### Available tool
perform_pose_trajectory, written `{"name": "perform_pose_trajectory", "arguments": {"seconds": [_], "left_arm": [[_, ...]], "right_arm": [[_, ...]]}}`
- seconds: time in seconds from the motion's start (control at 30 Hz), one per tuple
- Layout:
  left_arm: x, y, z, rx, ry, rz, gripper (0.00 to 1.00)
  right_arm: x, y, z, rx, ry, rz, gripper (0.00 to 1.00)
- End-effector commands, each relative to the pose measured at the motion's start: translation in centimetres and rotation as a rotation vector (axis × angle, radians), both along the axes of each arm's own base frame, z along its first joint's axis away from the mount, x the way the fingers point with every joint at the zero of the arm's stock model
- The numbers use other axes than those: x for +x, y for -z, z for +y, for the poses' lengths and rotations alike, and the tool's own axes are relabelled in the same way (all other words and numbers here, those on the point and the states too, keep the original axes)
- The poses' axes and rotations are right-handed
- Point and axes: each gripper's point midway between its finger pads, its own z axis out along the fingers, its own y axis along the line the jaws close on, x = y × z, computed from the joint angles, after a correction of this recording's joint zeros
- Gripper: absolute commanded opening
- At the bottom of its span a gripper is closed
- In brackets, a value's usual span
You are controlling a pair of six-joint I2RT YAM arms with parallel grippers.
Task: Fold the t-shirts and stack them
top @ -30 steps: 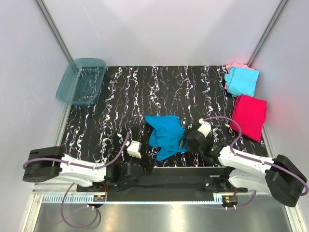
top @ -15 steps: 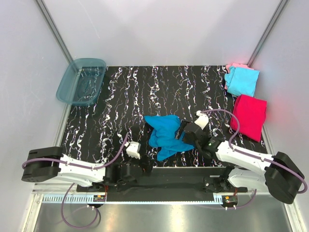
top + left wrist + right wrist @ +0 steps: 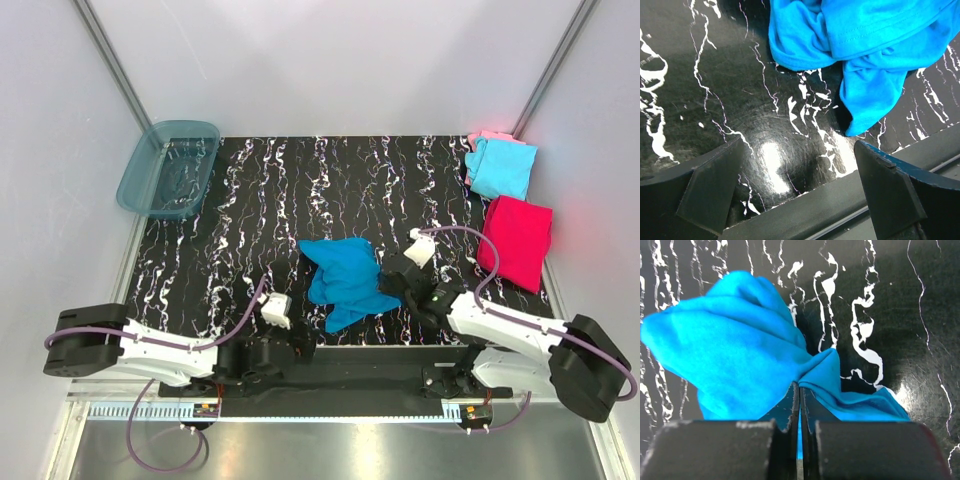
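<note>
The large teal-blue t-shirt [image 3: 345, 280] lies crumpled in the middle of the black marbled table. My right gripper [image 3: 390, 284] is at the shirt's right edge. In the right wrist view its jaws [image 3: 800, 390] are shut on a pinched fold of the blue cloth [image 3: 735, 350]. My left gripper [image 3: 800, 195] stands wide open over the table's front edge with nothing between its fingers; the shirt's lower corner [image 3: 865, 95] lies just beyond it. At the far right lie a light cyan shirt [image 3: 502, 170] over a pale pink one [image 3: 484, 137], and a magenta-red one [image 3: 516, 242].
A translucent teal plastic tub [image 3: 168, 168] stands at the back left corner. The dark rail [image 3: 840, 200] of the table's front edge runs under my left gripper. White walls close in the table on three sides.
My right gripper has moved forward and left to the shirt's right edge and closed on a fold of it. The left arm has stayed still and open.
</note>
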Motion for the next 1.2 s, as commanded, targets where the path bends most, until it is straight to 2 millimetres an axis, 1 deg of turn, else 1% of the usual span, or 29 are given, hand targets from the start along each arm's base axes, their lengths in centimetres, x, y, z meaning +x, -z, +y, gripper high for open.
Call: {"name": "perform_pose_trajectory", "arguments": {"seconds": [0.0, 0.03, 0.1, 0.13, 0.2, 0.23, 0.27, 0.3, 0.37, 0.4, 0.47, 0.5, 0.53, 0.57, 0.6, 0.67, 0.7, 0.77, 0.8, 0.83, 0.87, 0.9, 0.93, 0.97, 1.0, 1.03, 1.1, 1.13, 1.17], "left_arm": [[1.1, -3.5, -1.3, -0.042, -0.033, -0.078, 0.99], [1.3, -5.4, -2.4, -0.067, -0.035, -0.095, 0.99], [1.9, -7.3, -2.8, -0.025, -0.029, -0.155, 0.99], [2.1, -9.6, -3.9, -0.050, -0.028, -0.178, 0.99], [2.7, -11.8, -4.1, -0.011, -0.026, -0.240, 0.99], [2.8, -14.0, -4.8, -0.037, -0.029, -0.258, 0.99], [3.0, -15.2, -4.7, -0.045, -0.037, -0.275, 0.99], [3.1, -16.2, -4.8, -0.042, -0.030, -0.295, 0.99], [3.1, -18.2, -4.9, -0.083, -0.027, -0.310, 0.99], [3.2, -18.8, -4.9, -0.096, -0.026, -0.320, 0.99], [3.3, -19.2, -4.6, -0.106, -0.037, -0.328, 0.99], [3.3, -19.2, -4.4, -0.096, -0.040, -0.332, 0.99], [3.4, -19.1, -4.2, -0.088, -0.045, -0.333, 0.99], [3.6, -19.2, -3.8, -0.080, -0.064, -0.339, 0.99], [3.7, -19.0, -3.3, -0.054, -0.073, -0.344, 0.99], [4.2, -19.3, -2.3, -0.041, -0.118, -0.361, 0.99], [4.4, -18.9, -1.8, -0.029, -0.128, -0.369, 0.99], [5.4, -18.9, -1.7, -0.072, -0.137, -0.362, 0.99], [5.9, -17.8, -1.5, -0.087, -0.135, -0.339, 0.99], [7.5, -17.0, -0.8, -0.101, -0.178, -0.317, 0.99], [7.7, -15.9, -1.4, -0.127, -0.144, -0.280, 0.99], [8.2, -14.7, -1.3, -0.175, -0.168, -0.246, 0.99], [9.2, -13.2, -0.9, -0.161, -0.201, -0.225, 0.99], [9.6, -12.8, -0.8, -0.178, -0.228, -0.223, 0.99], [9.8, -11.8, -0.6, -0.174, -0.254, -0.215, 0.99], [10.0, -10.2, -0.7, -0.133, -0.263, -0.207, 0.99], [10.5, -9.6, -1.0, -0.148, -0.299, -0.217, 0.99], [10.7, -8.7, -1.4, -0.130, -0.304, -0.214, 0.99], [10.8, -8.3, -1.8, -0.126, -0.297, -0.209, 0.99]], "right_arm": [[2.1, -4.8, 0.7, 0.065, 0.054, -0.120, 0.00], [2.7, -6.7, 1.2, 0.090, 0.055, -0.153, 0.00], [3.4, -9.7, 1.6, 0.107, 0.045, -0.215, 0.00], [4.0, -12.7, 2.3, 0.142, 0.037, -0.263, 0.00], [4.4, -16.3, 2.7, 0.150, 0.002, -0.331, 0.00], [4.7, -19.8, 3.0, 0.190, -0.003, -0.384, 0.00], [4.6, -21.9, 3.2, 0.211, -0.020, -0.420, 0.00], [4.6, -25.7, 3.2, 0.231, -0.040, -0.484, 0.00], [4.1, -29.2, 3.7, 0.254, -0.093, -0.536, 0.00], [3.7, -32.8, 3.6, 0.280, -0.114, -0.594, 0.00], [2.9, -35.7, 4.0, 0.309, -0.168, -0.633, 0.00], [2.5, -36.7, 3.9, 0.308, -0.189, -0.645, 0.00], [1.9, -39.1, 3.5, 0.332, -0.196, -0.683, 0.00], [1.5, -40.1, 3.4, 0.337, -0.209, -0.695, 0.00], [0.9, -41.7, 2.7, 0.336, -0.215, -0.720, 0.00], [0.3, -42.9, 1.9, 0.323, -0.220, -0.735, 0.00], [-0.3, -44.7, 1.2, 0.326, -0.222, -0.772, 0.00], [-0.8, -45.7, 0.6, 0.302, -0.228, -0.785, 0.00], [-1.4, -47.5, -0.1, 0.319, -0.226, -0.815, 0.00], [-1.6, -48.3, -0.2, 0.319, -0.234, -0.825, 0.00], [-1.6, -48.2, 0.3, 0.302, -0.259, -0.811, 0.00], [-2.2, -49.9, -0.1, 0.313, -0.266, -0.842, 0.00], [-1.9, -50.1, 0.4, 0.302, -0.278, -0.836, 0.00], [-2.1, -50.2, 0.7, 0.295, -0.305, -0.830, 0.00], [-2.7, -51.7, 0.4, 0.309, -0.314, -0.857, 0.00], [-2.8, -52.0, 0.6, 0.309, -0.332, -0.861, 0.00], [-3.1, -53.0, 1.2, 0.313, -0.367, -0.869, 0.00], [-2.7, -52.5, 2.0, 0.300, -0.385, -0.849, 0.00], [-2.6, -52.6, 2.2, 0.298, -0.389, -0.847, 0.00]]}}
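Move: The right hand already pinches the blue t-shirt by its right edge; the shirt's crumpled middle lies about 7 cm to its left, level with it and some 6 cm lower. The red t-shirt is about 29 cm right and 8 cm ahead, the light blue stack some 26 cm right and 26 ahead. From the open left hand, the shirt's middle is 11 cm ahead, 9 right and slightly below, its near corner 2 ahead and 6 right. The right hand, fingers still shut on the blue t-shirt's edge, sweeps it almost straight up by some 50 cm, fast at first and then slowing, while the wrist tips the fingers up by nearly 50 degrees from their downward slant. The empty left hand, still wide open, first rises with a short swing to the right, then comes forward and back down, ending some 10 cm farther out to the left of the hanging shirt and turned a little counter-clockwise, its tips raised slightly. ##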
